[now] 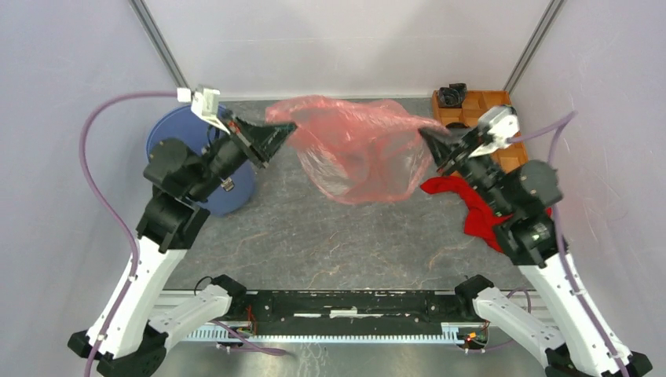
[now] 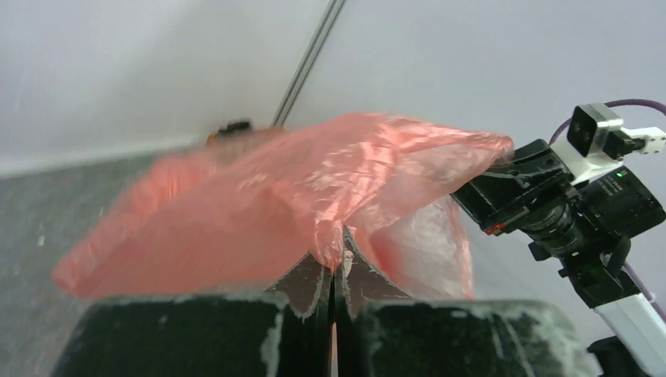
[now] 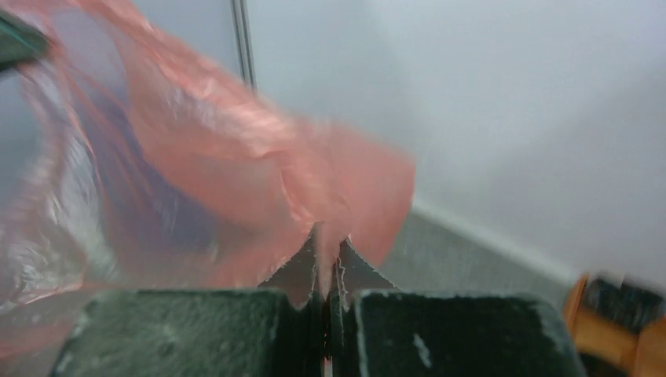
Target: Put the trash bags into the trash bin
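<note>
A translucent red-pink trash bag (image 1: pixel 357 149) hangs stretched in the air between both arms, its mouth sagging open toward the table. My left gripper (image 1: pixel 287 128) is shut on the bag's left edge (image 2: pixel 330 236), the film bunched between the closed tips. My right gripper (image 1: pixel 428 135) is shut on the bag's right edge (image 3: pixel 326 228). The blue trash bin (image 1: pixel 232 192) stands at the left, mostly hidden under my left arm. The bag is to the right of the bin, not over it.
A solid red cloth (image 1: pixel 471 208) lies on the table under my right arm. An orange compartmented tray (image 1: pixel 471 106) with a black item (image 1: pixel 453 94) sits at the back right. White walls enclose the grey table (image 1: pixel 314 236).
</note>
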Motion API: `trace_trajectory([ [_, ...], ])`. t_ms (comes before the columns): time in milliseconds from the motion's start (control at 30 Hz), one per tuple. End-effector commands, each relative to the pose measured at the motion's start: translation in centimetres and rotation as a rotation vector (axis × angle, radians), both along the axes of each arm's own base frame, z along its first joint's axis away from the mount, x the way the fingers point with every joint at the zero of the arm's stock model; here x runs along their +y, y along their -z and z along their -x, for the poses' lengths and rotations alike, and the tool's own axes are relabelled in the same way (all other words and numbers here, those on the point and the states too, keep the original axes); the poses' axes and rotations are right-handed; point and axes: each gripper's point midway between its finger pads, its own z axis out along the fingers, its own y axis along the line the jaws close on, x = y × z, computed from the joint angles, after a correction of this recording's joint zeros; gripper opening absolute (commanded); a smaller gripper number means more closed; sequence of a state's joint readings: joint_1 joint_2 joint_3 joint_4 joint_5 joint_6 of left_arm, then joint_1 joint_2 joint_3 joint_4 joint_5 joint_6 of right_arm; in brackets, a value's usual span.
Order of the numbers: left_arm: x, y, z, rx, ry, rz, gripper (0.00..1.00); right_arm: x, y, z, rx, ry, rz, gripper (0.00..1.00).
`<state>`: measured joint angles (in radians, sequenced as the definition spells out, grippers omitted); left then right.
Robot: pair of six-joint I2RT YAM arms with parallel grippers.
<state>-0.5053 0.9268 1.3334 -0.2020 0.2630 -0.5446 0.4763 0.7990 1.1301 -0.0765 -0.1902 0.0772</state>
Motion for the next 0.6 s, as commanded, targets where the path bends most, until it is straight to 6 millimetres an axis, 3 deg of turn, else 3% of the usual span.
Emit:
trace_trajectory([
  [0,-0.4,16.9,-3.2,0.353,-0.063,-0.224,0.02,0.8,18.9,-2.6,0.397,0.032,0.160,0.01],
  [67,0.1,24.2,-2.3,0.516,-0.070,-0.295,0.02,1.0,26.6,-1.1,0.557,0.000,0.196,0.01],
  [133,0.0,28.6,-0.7,0.608,-0.027,-0.310,0.02,0.7,30.7,0.3,0.646,-0.014,0.208,0.01],
  [167,0.1,29.7,-0.1,0.632,-0.019,-0.310,0.02,0.6,31.0,0.5,0.654,-0.012,0.207,0.01],
  [233,-0.1,28.3,-0.1,0.592,-0.007,-0.282,0.02,0.5,29.1,0.3,0.602,-0.004,0.196,0.01],
  [367,-0.9,19.4,-1.2,0.382,0.022,-0.249,0.02,-0.2,21.8,-1.3,0.471,0.045,0.225,0.01],
  [467,-0.7,13.8,-1.8,0.264,-0.001,-0.220,0.02,-0.1,17.8,-1.5,0.411,0.044,0.225,0.01],
  [533,-0.3,13.3,-2.2,0.265,-0.042,-0.193,0.02,-0.2,17.8,-1.3,0.395,0.043,0.208,0.01],
  [567,-0.2,14.3,-2.4,0.286,-0.050,-0.192,0.02,-0.2,18.8,-1.1,0.407,0.043,0.204,0.01],
])
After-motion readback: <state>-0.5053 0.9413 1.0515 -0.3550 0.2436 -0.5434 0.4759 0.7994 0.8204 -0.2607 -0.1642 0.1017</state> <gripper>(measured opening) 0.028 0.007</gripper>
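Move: The left hand holds one side of the trash bag, whose middle is about 12 cm to its right, 2 cm back and 8 cm lower. The trash bin's middle is roughly 21 cm to its left, 11 cm ahead and 35 cm below. For the right hand the bin is about 44 cm left, 10 cm ahead and 32 cm lower; the red cloth is some 21 cm right, 2 cm ahead, the wooden box 22 cm right, 24 cm ahead, both about 44 cm below. Keeping their pinch on opposite sides of the bag, both hands whip it straight down together, some 35 cm, wrists tipping about 50 degrees so that the fingers point downward. They then swing back up about half that way, levelling roughly half the tilt, with the fingers staying shut and the gap between the hands nearly unchanged. ##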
